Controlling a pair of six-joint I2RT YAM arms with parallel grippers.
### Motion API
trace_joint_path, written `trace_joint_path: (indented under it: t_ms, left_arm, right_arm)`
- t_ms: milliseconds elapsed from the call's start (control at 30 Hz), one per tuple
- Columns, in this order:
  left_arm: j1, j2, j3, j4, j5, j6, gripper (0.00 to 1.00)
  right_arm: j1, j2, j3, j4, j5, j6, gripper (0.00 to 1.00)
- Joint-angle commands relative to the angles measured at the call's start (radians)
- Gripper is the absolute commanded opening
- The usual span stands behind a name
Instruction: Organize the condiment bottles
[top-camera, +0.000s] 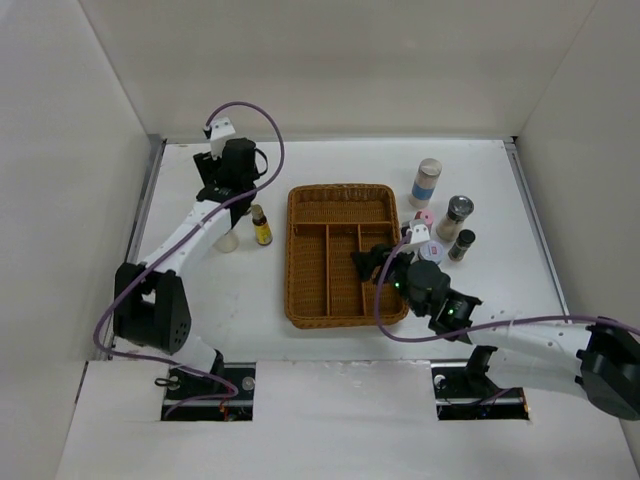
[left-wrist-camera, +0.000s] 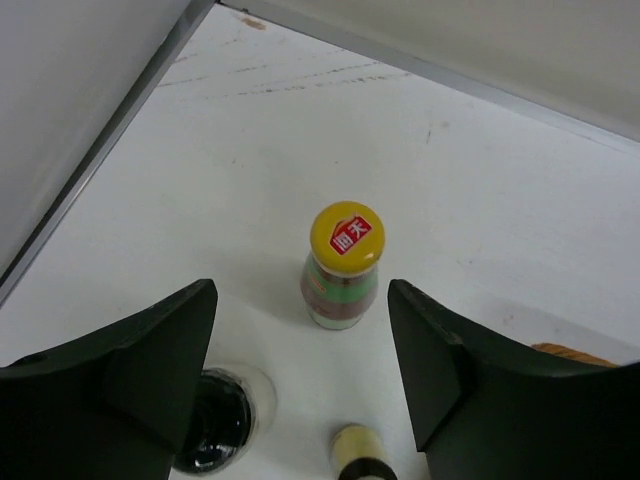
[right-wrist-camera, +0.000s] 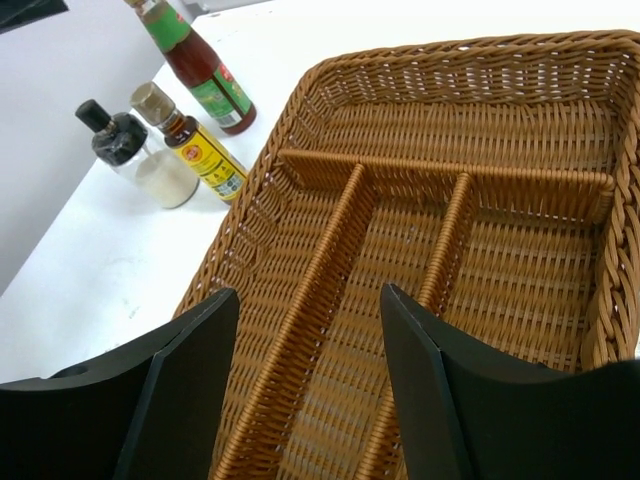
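My left gripper (left-wrist-camera: 300, 335) is open and empty above the table's back left. Just beyond its fingertips stands a green-labelled, yellow-capped bottle (left-wrist-camera: 342, 268), upright. A black-capped shaker (left-wrist-camera: 212, 430) shows below the left finger, and a small bottle's cap (left-wrist-camera: 358, 450) lies between the fingers below. In the top view that small yellow-labelled bottle (top-camera: 261, 226) stands left of the wicker tray (top-camera: 298, 300). My right gripper (right-wrist-camera: 309, 290) hangs open and empty over the tray's middle dividers (right-wrist-camera: 340, 240). Right of the tray stand a blue-banded jar (top-camera: 426, 183), a silver-topped shaker (top-camera: 455, 217) and a pink-lidded jar (top-camera: 424, 218).
A dark-capped shaker (top-camera: 461, 245) stands near my right wrist. White walls close in the table on the left, back and right. The left wall's metal edge (left-wrist-camera: 90, 170) runs close to the left gripper. The tray's compartments hold nothing.
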Motion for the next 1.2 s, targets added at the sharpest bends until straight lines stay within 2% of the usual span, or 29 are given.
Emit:
trace_joint_path:
  t_ms: [0, 333, 433, 600, 767, 1167]
  left_arm:
    - [0.043, 0.034, 0.088, 0.023, 0.065, -0.018, 0.67]
    - [0.101, 0.161, 0.139, 0.061, 0.176, -0.013, 0.61]
    - [0.112, 0.186, 0.158, 0.065, 0.198, -0.013, 0.53]
    - [0.110, 0.206, 0.185, 0.065, 0.194, -0.013, 0.30]
    - [0.086, 0.164, 0.183, 0.094, 0.136, 0.007, 0.19]
    - [0.020, 0.014, 0.252, 0.134, 0.100, 0.074, 0.15]
  right_arm:
    - [-0.002, 0.012, 0.001, 0.070, -0.016, 0.002, 0.66]
    - [-0.016, 0.034, 0.000, 0.082, -0.027, -0.001, 0.66]
    - [-0.016, 0.044, -0.002, 0.093, -0.029, -0.001, 0.66]
    - [-0.018, 0.054, 0.000, 0.093, -0.029, -0.001, 0.65]
    - [-0.016, 0.067, 0.005, 0.093, -0.030, -0.002, 0.64]
    - [-0.018, 0.067, 0.005, 0.092, -0.029, 0.001, 0.64]
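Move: The yellow-capped bottle stands about 6 cm ahead of the left hand and 1 cm to its left, its middle some 13 cm lower. On the near side, the yellow-label bottle is about 5 cm back and 6 cm right of the hand, and the black-lidded shaker roughly 7 cm back and 4 cm left, both middles about 16 cm down. From the right hand, the yellow-capped bottle lies about 22 cm ahead, 37 cm left and 9 cm lower. Bring the left gripper forward about 5 cm and down some 4 cm, half-open fingers straddling the top of the yellow-capped bottle; pinch it at the cap and hold briefly. Then raise it about 4 cm, easing back and right towards the basket. Let the empty right gripper sink about 2 cm over the basket, fingers staying open. ##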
